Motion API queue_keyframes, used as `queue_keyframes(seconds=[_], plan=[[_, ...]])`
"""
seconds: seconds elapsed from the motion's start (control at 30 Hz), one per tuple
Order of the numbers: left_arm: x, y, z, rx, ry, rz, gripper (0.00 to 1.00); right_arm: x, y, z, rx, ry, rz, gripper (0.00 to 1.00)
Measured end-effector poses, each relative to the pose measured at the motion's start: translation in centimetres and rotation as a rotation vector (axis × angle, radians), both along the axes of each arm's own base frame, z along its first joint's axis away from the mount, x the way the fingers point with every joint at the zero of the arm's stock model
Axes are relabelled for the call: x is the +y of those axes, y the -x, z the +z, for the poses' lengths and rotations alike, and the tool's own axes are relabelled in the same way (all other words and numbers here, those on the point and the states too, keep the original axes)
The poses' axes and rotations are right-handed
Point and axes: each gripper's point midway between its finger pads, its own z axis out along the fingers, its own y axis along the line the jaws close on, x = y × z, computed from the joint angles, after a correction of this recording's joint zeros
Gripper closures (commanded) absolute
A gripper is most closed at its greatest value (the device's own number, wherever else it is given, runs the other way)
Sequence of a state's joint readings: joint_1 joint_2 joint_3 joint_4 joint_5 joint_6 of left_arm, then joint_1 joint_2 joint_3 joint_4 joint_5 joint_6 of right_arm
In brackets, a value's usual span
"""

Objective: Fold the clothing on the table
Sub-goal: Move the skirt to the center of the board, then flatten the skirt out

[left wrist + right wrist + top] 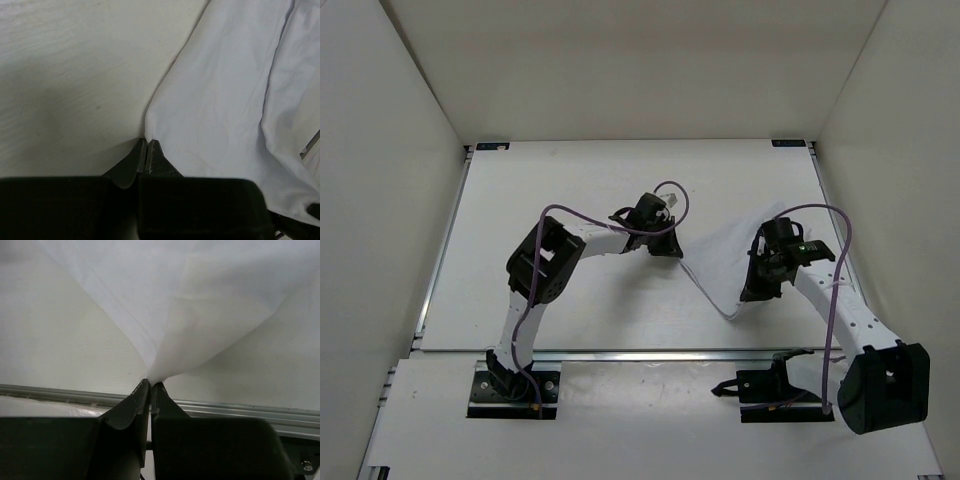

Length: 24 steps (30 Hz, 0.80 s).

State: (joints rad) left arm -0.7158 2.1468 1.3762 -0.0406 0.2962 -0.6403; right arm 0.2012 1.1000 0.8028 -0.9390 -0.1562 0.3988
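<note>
The clothing is a plain white cloth lying in the middle-right of the table, stretched between my two arms. My left gripper is at its left edge. In the left wrist view the left gripper is shut on the clothing, pinching the edge low against the tabletop. My right gripper is at the cloth's right side. In the right wrist view the right gripper is shut on a corner of the clothing, which fans upward from the tips, lifted off the table.
White walls enclose the table on three sides. A metal rail runs along the near edge, also seen just behind the right fingertips as a rail. Purple cables loop over both arms. Bare tabletop lies left of the cloth.
</note>
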Motion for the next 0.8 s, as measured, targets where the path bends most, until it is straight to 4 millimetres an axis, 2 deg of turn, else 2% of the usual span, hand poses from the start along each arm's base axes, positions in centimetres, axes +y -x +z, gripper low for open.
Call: queue_keyframes(seconds=[0.1, 0.17, 0.23, 0.33, 0.4, 0.47, 0.5, 0.57, 0.6, 0.63, 0.7, 0.77, 0.8], plan=[[1.9, 0.1, 0.3, 0.008, -0.038, 0.025, 1.00, -0.6, -1.6, -0.3, -0.003, -0.002, -0.012, 0.99], [5.1, 0.1, 1.1, 0.014, -0.071, 0.071, 1.00, -0.7, -3.6, -0.3, -0.016, 0.002, -0.001, 1.00], [9.4, -0.6, 2.7, -0.002, -0.094, 0.148, 1.00, -0.6, -6.1, 0.0, -0.030, 0.004, 0.016, 1.00], [15.8, -3.8, 6.8, -0.070, -0.101, 0.280, 1.00, 0.3, -11.7, 1.9, -0.074, -0.016, 0.055, 1.00], [19.4, -7.4, 11.1, -0.145, -0.102, 0.361, 1.00, 1.0, -18.2, 5.2, -0.173, -0.032, 0.075, 1.00], [21.7, -11.0, 16.0, -0.242, -0.108, 0.416, 1.00, 1.4, -24.7, 9.9, -0.315, -0.040, 0.084, 1.00], [22.3, -12.9, 19.8, -0.327, -0.113, 0.438, 1.00, 1.7, -28.3, 13.6, -0.425, -0.048, 0.086, 1.00], [22.7, -15.0, 27.4, -0.515, -0.112, 0.466, 1.00, 1.7, -32.3, 20.1, -0.627, -0.072, 0.082, 1.00], [22.6, -15.4, 31.3, -0.610, -0.102, 0.479, 1.00, 1.4, -33.0, 23.5, -0.723, -0.086, 0.079, 1.00], [22.5, -15.2, 35.1, -0.701, -0.085, 0.488, 1.00, 0.8, -32.7, 26.1, -0.792, -0.098, 0.075, 1.00], [21.8, -13.3, 40.1, -0.816, -0.043, 0.477, 1.00, -1.1, -30.9, 29.3, -0.885, -0.091, 0.060, 1.00], [21.7, -11.1, 41.7, -0.857, -0.021, 0.459, 1.00, -2.4, -28.7, 30.2, -0.930, -0.060, 0.045, 1.00], [22.0, -10.2, 41.2, -0.855, -0.023, 0.452, 1.00, -2.6, -27.2, 29.7, -0.930, -0.049, 0.047, 1.00]])
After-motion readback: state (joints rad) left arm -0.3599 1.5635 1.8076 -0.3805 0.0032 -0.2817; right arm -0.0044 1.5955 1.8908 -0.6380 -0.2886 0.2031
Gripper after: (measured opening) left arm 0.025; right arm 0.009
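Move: Both grippers already pinch the skirt by its edge. From the left hand the board's center lies about 9 cm left and 6 cm ahead, just below; the skirt's spread middle is some 17 cm right and 3 cm ahead. From the right hand the board's center is roughly 26 cm left, 21 cm ahead and 9 cm down; the skirt's middle is about 18 cm straight ahead, the front rail some 6 cm straight behind. Keep both grippers shut on the skirt and fling it up off the board. Sweep the left hand about 20 cm left, then forward and steeply up to some 40 cm; drive the right hand low and forward, then up about 30 cm. Tip both hands' fingers upward some 50 degrees, turn the left counter-clockwise too, and draw both back a few centimetres at the top. ##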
